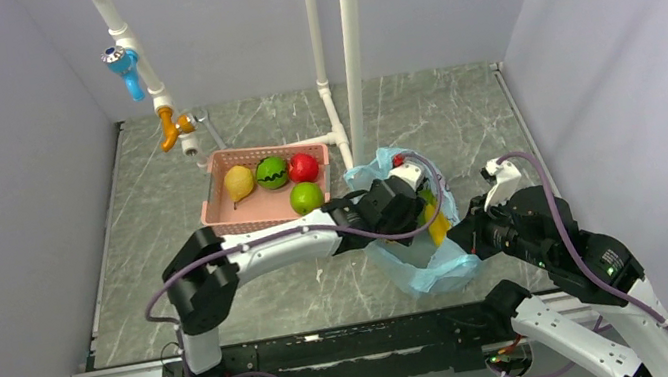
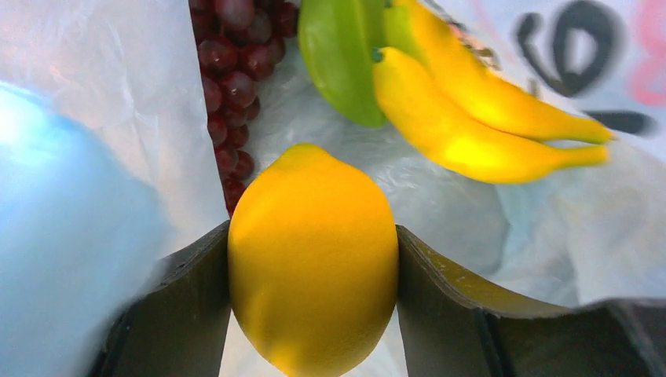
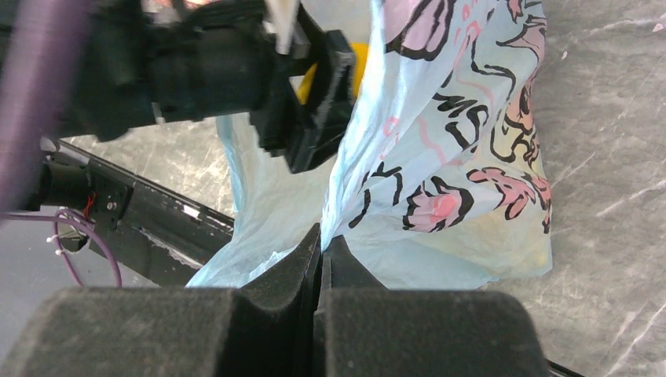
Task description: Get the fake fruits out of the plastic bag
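My left gripper [image 2: 312, 236] reaches inside the light-blue plastic bag [image 1: 432, 272] and is shut on a yellow-orange, lemon-shaped fake fruit [image 2: 312, 259], one finger on each side. Deeper in the bag lie yellow bananas [image 2: 471, 118], dark purple grapes [image 2: 234, 78] and a green piece [image 2: 342, 55]. My right gripper [image 3: 323, 239] is shut on the bag's printed edge [image 3: 440, 157] and holds it up at the right side. In the top view the left gripper [image 1: 416, 198] sits in the bag's mouth and the right gripper [image 1: 467, 236] is beside it.
A pink lattice basket [image 1: 217, 210] behind the left arm holds a yellow pear [image 1: 238, 181], a striped watermelon [image 1: 272, 171], a red apple [image 1: 303, 166] and a green apple [image 1: 306, 197]. White pipes [image 1: 353, 44] rise just behind the bag. Walls close in on both sides.
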Robot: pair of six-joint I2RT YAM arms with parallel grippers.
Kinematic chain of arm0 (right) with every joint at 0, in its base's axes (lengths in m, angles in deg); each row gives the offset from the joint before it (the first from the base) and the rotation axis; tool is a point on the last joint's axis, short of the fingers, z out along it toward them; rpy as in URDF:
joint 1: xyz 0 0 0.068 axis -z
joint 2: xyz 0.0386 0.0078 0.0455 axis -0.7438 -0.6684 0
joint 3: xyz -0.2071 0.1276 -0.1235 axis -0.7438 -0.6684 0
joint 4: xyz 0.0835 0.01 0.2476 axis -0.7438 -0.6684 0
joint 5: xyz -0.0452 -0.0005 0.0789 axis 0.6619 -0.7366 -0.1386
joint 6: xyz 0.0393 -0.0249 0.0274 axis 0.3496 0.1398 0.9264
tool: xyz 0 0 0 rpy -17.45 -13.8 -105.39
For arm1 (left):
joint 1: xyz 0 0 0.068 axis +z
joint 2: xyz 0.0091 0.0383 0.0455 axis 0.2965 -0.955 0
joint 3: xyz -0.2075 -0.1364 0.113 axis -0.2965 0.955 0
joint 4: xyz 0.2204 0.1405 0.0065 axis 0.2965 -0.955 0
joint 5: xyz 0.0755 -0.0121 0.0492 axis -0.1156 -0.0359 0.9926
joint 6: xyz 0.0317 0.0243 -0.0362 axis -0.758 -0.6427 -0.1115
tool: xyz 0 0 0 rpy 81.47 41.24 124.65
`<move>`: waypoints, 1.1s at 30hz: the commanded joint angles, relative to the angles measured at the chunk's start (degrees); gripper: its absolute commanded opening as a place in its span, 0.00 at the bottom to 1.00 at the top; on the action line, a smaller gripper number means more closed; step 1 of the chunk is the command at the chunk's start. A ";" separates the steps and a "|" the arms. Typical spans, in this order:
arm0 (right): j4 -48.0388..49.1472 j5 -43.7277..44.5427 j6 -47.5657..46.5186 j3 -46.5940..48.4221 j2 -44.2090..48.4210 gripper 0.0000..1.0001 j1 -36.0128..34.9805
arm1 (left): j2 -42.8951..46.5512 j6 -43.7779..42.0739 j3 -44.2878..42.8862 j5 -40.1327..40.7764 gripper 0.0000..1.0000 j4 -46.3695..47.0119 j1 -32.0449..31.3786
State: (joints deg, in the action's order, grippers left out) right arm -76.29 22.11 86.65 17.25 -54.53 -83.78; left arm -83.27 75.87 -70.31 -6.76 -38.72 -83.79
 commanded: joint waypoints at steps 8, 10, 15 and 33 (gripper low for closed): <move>2.54 0.02 0.00 0.12 -0.78 0.00 -0.26 | 15.92 -0.31 7.91 -12.68 0.30 8.67 0.01; 2.56 -0.07 -0.08 0.28 -1.01 0.00 -0.31 | 17.89 -0.15 8.70 -13.85 0.30 8.83 0.01; 2.65 -0.14 -0.23 0.26 -1.14 0.00 -0.31 | 22.35 0.23 11.00 -15.61 0.31 9.46 -0.01; 2.65 -0.44 -0.24 0.12 -0.83 0.00 -0.25 | 43.49 2.97 24.69 -4.35 0.28 0.39 3.15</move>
State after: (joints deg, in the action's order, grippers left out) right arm -75.72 22.09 86.65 17.25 -55.38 -83.78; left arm -44.63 78.01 -47.38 -19.17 -33.47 -81.97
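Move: Out ahead of the left hand, which already grips the orange-yellow fruit inside the bag, the pink basket's middle lies about 19 cm forward, 27 cm left and 8 cm lower; the green apple in it is some 16 cm ahead and 18 cm left. In the bag, grapes lie about 13 cm ahead and 3 cm right, bananas 5 cm ahead and 8 cm right. From the right hand, the basket is roughly 31 cm ahead, 33 cm left. Lifting the gripped orange-yellow fruit out through the bag's mouth, the left hand rises about 13 cm while drawing back some 7 cm, then swings roughly 8 cm left past the bag's left rim. The wrist tilts about 25 degrees, the fingers coming up to point more to the right; the grip keeps. The right hand stays put, still pinching the bag's rim. ##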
